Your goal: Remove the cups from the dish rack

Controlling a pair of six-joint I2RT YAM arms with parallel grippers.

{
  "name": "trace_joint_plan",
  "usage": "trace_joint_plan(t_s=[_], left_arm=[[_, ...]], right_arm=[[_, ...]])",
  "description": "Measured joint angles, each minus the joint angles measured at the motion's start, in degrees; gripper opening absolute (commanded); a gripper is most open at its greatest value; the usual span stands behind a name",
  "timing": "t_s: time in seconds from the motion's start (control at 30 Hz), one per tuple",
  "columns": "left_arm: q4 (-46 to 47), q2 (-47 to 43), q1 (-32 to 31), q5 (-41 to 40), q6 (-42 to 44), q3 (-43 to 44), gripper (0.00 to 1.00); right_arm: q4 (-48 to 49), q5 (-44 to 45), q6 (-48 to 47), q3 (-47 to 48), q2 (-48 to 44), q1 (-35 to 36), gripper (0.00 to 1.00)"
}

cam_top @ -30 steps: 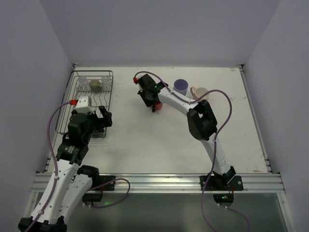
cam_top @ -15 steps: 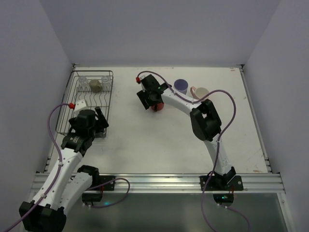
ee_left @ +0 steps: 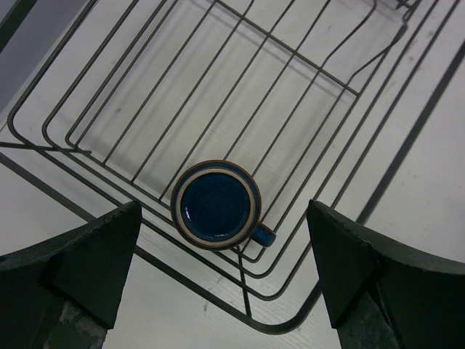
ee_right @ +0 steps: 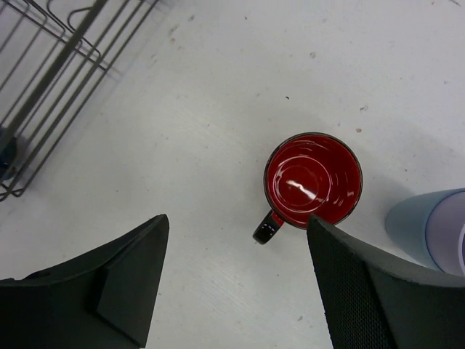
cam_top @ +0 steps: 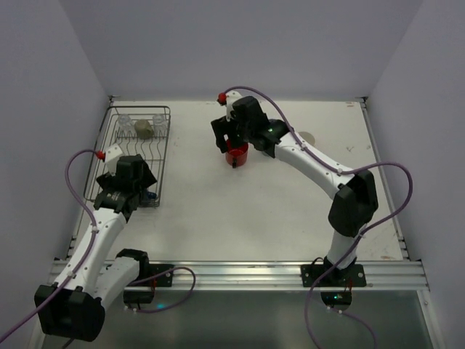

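Observation:
The dish rack [cam_top: 109, 156] of dark wire stands at the table's left. At its far end are two clear glasses [cam_top: 125, 123] and a beige-olive mug [cam_top: 144, 129]. A dark blue cup [ee_left: 216, 203] sits upright in the rack's [ee_left: 290, 94] near corner. My left gripper [ee_left: 225, 269] hangs open above it, not touching. The red mug [ee_right: 313, 179] stands upright on the bare table, seen also from above [cam_top: 237, 155]. My right gripper [ee_right: 240, 276] is open over it, apart from it. A lavender tumbler [ee_right: 436, 229] stands beside the red mug.
The right arm [cam_top: 312, 163] stretches across the table's back and hides the lavender tumbler in the top view. A rim [cam_top: 308, 136] of another cup peeks out behind it. The rack's corner [ee_right: 51, 80] shows at the right wrist view's upper left. Walls close the table on three sides.
My right gripper has opened and let go of the red mug, which now stands free, and that arm has swung back. The left gripper has shifted over the rack's near corner.

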Motion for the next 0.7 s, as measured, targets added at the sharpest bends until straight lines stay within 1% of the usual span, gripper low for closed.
trace_joint_plan(t_s=[0.2,0.27,0.53,0.7], left_arm=[[0.15,4.55,7.63,4.9,0.59,0.02,0.99],[0.15,5.84,9.11,6.29,1.36,0.13,0.99],[0.92,12.33,9.27,10.95,3.34,2.16,0.98],[1.49,15.74,9.27,11.91,3.61,2.4,0.94]], right_arm=[[2.47,-2.36,1.36,-4.66,-6.64,0.0,0.79],[2.8,-3.1,1.68,-5.75,-7.87,0.02,0.79],[4.04,-5.99,2.84,-7.04,-8.7,0.33,0.79],[4.59,-6.21,2.97,-7.04,-8.72,0.96,0.79]])
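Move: The upside-down blue mug in the dish rack lies almost under the open left gripper, about 2 cm ahead and some 10 cm down. The rack's near right corner is about 4 cm back and 9 cm right of that hand; the green cup is roughly 24 cm ahead and 2 cm right. From the right hand the blue mug is about 27 cm left, 9 cm back; the red mug just set down is 6 cm ahead, 3 cm right, 17 cm below. Lower the left gripper about 5.5 cm onto the blue mug, swinging a couple of centimetres left first, then easing back right and a little forward. Tip the fingers some 15 degrees steeper and keep them wide around the mug, only just starting to close. Meanwhile draw the empty, open right gripper back and up from the red mug, about 3.5 cm each way. ##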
